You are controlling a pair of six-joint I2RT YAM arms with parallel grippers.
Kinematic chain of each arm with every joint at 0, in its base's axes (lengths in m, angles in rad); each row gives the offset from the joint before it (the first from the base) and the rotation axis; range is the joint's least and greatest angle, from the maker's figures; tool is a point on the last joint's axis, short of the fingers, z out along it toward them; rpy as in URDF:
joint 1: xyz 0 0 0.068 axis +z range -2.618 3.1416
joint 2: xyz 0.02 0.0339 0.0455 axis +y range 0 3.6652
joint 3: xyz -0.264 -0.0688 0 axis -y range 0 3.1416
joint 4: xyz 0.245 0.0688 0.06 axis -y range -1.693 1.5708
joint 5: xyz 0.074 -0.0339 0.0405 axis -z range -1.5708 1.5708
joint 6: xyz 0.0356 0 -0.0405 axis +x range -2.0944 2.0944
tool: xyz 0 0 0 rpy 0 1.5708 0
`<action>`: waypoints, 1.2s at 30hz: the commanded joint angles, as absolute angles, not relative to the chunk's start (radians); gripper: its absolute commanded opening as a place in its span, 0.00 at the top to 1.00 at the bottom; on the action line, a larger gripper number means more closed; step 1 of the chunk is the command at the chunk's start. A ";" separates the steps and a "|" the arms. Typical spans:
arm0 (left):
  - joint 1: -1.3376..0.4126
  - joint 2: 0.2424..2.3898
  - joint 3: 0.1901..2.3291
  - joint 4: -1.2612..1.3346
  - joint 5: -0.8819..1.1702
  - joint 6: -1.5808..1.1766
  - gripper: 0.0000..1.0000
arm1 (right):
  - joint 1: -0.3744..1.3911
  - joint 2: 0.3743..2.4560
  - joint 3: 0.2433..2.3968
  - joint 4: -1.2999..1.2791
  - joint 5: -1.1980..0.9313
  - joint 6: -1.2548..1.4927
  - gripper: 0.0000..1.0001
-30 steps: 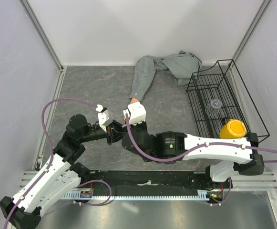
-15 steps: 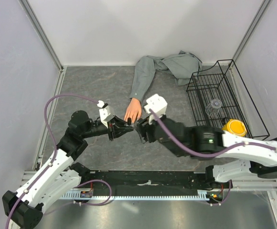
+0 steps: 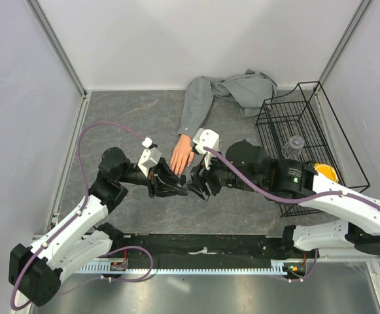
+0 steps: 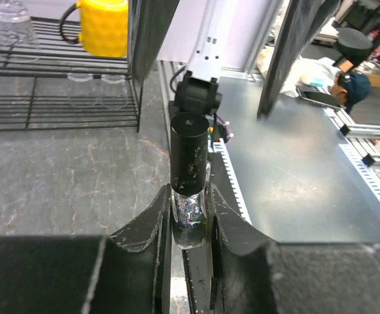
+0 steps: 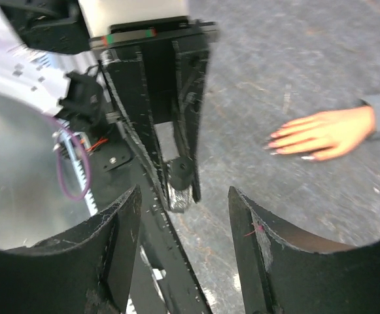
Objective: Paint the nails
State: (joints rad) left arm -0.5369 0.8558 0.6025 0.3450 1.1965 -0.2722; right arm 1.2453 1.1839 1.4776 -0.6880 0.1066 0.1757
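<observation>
The peach mannequin hand lies palm down on the grey table, its grey sleeve running to the back. Its nails show as tiny tips on the fingers in the right wrist view. My left gripper is shut on a small glittery bottle with a tall black cap on it, just in front of the fingers. My right gripper faces it from the right, open and empty, with the bottle a little way beyond its fingertips.
A black wire rack stands at the right with a clear glass and a yellow mug inside. The rest of the grey shirt is bunched at the back. White walls close in three sides.
My right gripper, shut close against the left gripper a second ago, has opened and swung round to the right. The left gripper has shifted right with the bottle.
</observation>
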 commanded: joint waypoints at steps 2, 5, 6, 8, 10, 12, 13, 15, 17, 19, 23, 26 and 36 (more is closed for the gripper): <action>-0.546 0.862 0.601 0.422 1.262 -0.328 0.98 | 1.224 1.221 1.488 -0.614 -0.040 0.129 0.38; -0.548 0.862 0.603 0.422 1.264 -0.331 0.98 | 1.213 1.242 1.497 -0.604 -0.063 0.121 0.43; -0.548 0.862 0.601 0.422 1.266 -0.331 0.98 | 1.210 1.247 1.500 -0.601 -0.069 0.118 0.45; -0.548 0.861 0.603 0.422 1.264 -0.331 0.98 | 1.206 1.265 1.509 -0.603 -0.084 0.114 0.50; -0.548 0.856 0.603 0.422 1.262 -0.330 0.98 | 1.200 1.272 1.511 -0.603 -0.089 0.109 0.53; -0.548 0.850 0.601 0.423 1.259 -0.327 0.98 | 1.197 1.282 1.514 -0.603 -0.089 0.101 0.63; -0.548 0.850 0.603 0.420 1.256 -0.325 0.98 | 1.197 1.285 1.513 -0.601 -0.086 0.100 0.68; -0.549 0.836 0.606 0.394 1.227 -0.301 0.98 | 1.195 1.289 1.513 -0.606 -0.075 0.101 0.86; -0.548 0.821 0.621 0.295 1.158 -0.223 0.98 | 1.195 1.298 1.509 -0.612 -0.043 0.112 0.97; -0.546 0.793 0.643 0.208 1.024 -0.157 0.98 | 1.197 1.315 1.511 -0.618 -0.026 0.144 1.00; -0.529 0.750 0.667 0.051 0.691 -0.049 0.98 | 1.273 1.344 1.488 -0.577 0.363 0.264 1.00; -0.503 0.721 0.675 -0.047 0.438 -0.034 0.98 | 1.426 1.419 1.506 -0.616 0.845 0.498 1.00; -0.495 0.655 0.653 -0.040 0.405 -0.025 0.98 | 1.508 1.556 1.634 -0.654 1.105 0.565 0.83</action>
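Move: The bottle's black cap is about 3 cm left of the open right gripper, 3 cm below and 1 cm ahead; the nail polish bottle under it is 4 cm left, 6 cm below and 1 cm ahead. The rubber hand lies some 13 cm ahead, 5 cm left and 30 cm below. From the left gripper, which already holds the bottle upright, the cap is about 3 cm above, 1 cm right and level fore and aft. Keep the left gripper's hold on the bottle nearly still while the right gripper goes left and down, about 3 cm each, and closes on the black cap. Then swing both forward and somewhat left together, turning the right gripper clockwise some 50 degrees and the left one counter-clockwise, so that cap and bottle are twisted against each other. ##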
